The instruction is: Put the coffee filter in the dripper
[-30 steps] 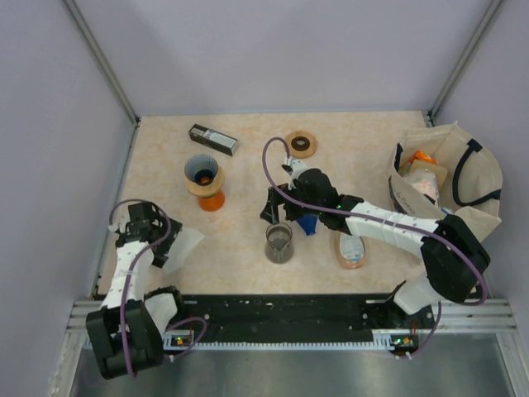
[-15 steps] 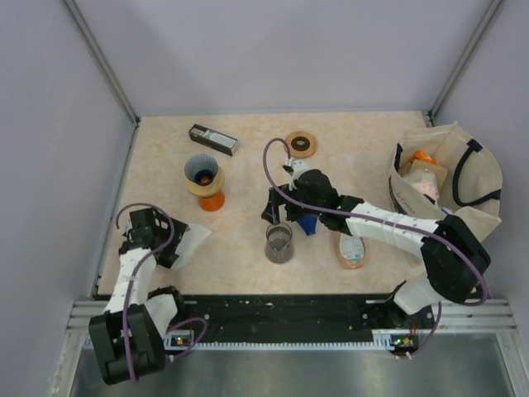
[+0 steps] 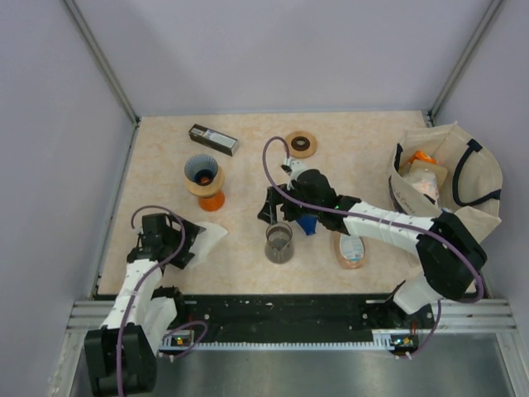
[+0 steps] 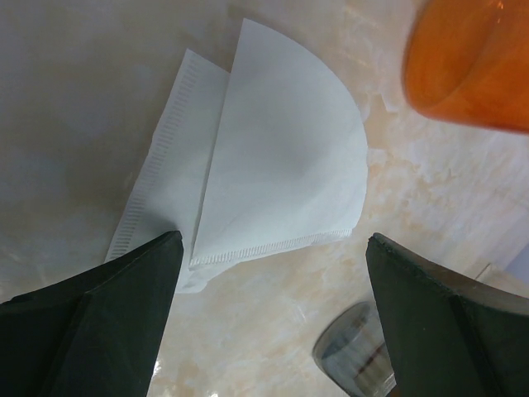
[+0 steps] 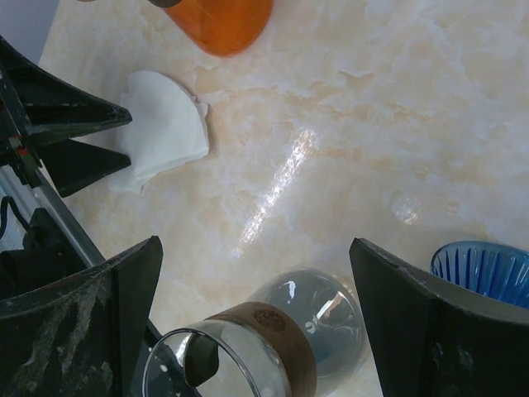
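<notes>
Two white paper coffee filters (image 4: pixel 281 165) lie overlapped on the marble tabletop, also visible in the top view as the filters (image 3: pixel 207 236) at the near left. My left gripper (image 4: pixel 273 241) is open just short of their stitched edge, its fingers low over the table and holding nothing. The left gripper (image 3: pixel 183 241) points right at them. A blue ribbed dripper (image 5: pixel 483 265) stands mid-table, next to a glass carafe (image 5: pixel 273 339) with a brown collar. My right gripper (image 5: pixel 256 244) hangs open above that carafe (image 3: pixel 279 242), holding nothing.
An orange-based cone vessel (image 3: pixel 204 178) with a tan ring stands behind the filters. A black box (image 3: pixel 213 139) and a tape ring (image 3: pixel 301 144) lie at the back. A flat pouch (image 3: pixel 351 248) sits under the right arm. A cloth tote bag (image 3: pixel 450 178) with items fills the right side.
My left arm has swung a little to the right, and the filters now show further right. The right arm has hardly moved.
</notes>
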### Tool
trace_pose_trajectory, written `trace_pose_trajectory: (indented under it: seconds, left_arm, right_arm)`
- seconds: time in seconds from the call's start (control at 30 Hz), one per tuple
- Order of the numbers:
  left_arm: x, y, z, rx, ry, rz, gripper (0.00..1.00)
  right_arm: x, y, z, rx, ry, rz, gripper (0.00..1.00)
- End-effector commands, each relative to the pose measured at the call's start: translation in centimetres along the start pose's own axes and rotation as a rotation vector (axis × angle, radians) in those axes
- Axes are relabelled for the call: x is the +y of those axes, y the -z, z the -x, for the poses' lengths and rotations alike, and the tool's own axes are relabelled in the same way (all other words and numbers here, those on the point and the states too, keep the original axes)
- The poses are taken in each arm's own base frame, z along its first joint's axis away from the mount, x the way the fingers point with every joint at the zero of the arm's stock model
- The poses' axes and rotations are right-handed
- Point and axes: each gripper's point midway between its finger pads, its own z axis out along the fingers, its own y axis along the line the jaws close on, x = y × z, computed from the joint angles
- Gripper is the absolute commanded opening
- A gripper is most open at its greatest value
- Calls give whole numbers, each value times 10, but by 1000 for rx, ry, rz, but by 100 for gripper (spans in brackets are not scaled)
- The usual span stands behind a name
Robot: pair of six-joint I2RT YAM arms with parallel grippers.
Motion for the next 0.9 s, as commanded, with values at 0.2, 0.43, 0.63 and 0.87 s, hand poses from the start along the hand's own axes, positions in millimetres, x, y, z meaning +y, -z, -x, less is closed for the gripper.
trace_pose_trajectory:
  seconds: [0.2, 0.43, 0.63, 0.87]
  left_arm:
    - [30, -1, -66, 180, -57, 133, 99]
    - [28, 3, -79, 202, -49, 83, 99]
    - [25, 2, -85, 222, -59, 76, 99]
    - [23, 1, -86, 228, -68, 70, 99]
  right_arm:
    - [15, -9, 11, -38, -19, 58, 95]
    - [19, -16, 13, -46, -61, 73, 95]
    - [26, -37, 13, -3, -77, 92, 94]
    - [33, -61, 11, 28, -65, 89, 93]
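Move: The coffee filters lie flat almost beneath the left hand, their middle about 2 cm to its right, level with it and some 3 cm below. The orange carafe carrying the dripper stands about 15 cm ahead and 6 cm to the right of that hand; the glass is roughly 28 cm to its right, level with it. From the right hand the filters lie about 23 cm left, 7 cm back and 12 cm down, the glass 8 cm back and 4 cm right. Sweeping right by about 7.5 cm, quickly at first and then easing while drawing back some 2 cm, the left hand stays low with fingers wide open and drags the coffee filters along under a fingertip, turning about 10 degrees clockwise. The right hand nearly waits, then heads left about 4 cm and down 3 cm towards the filters, still open. ##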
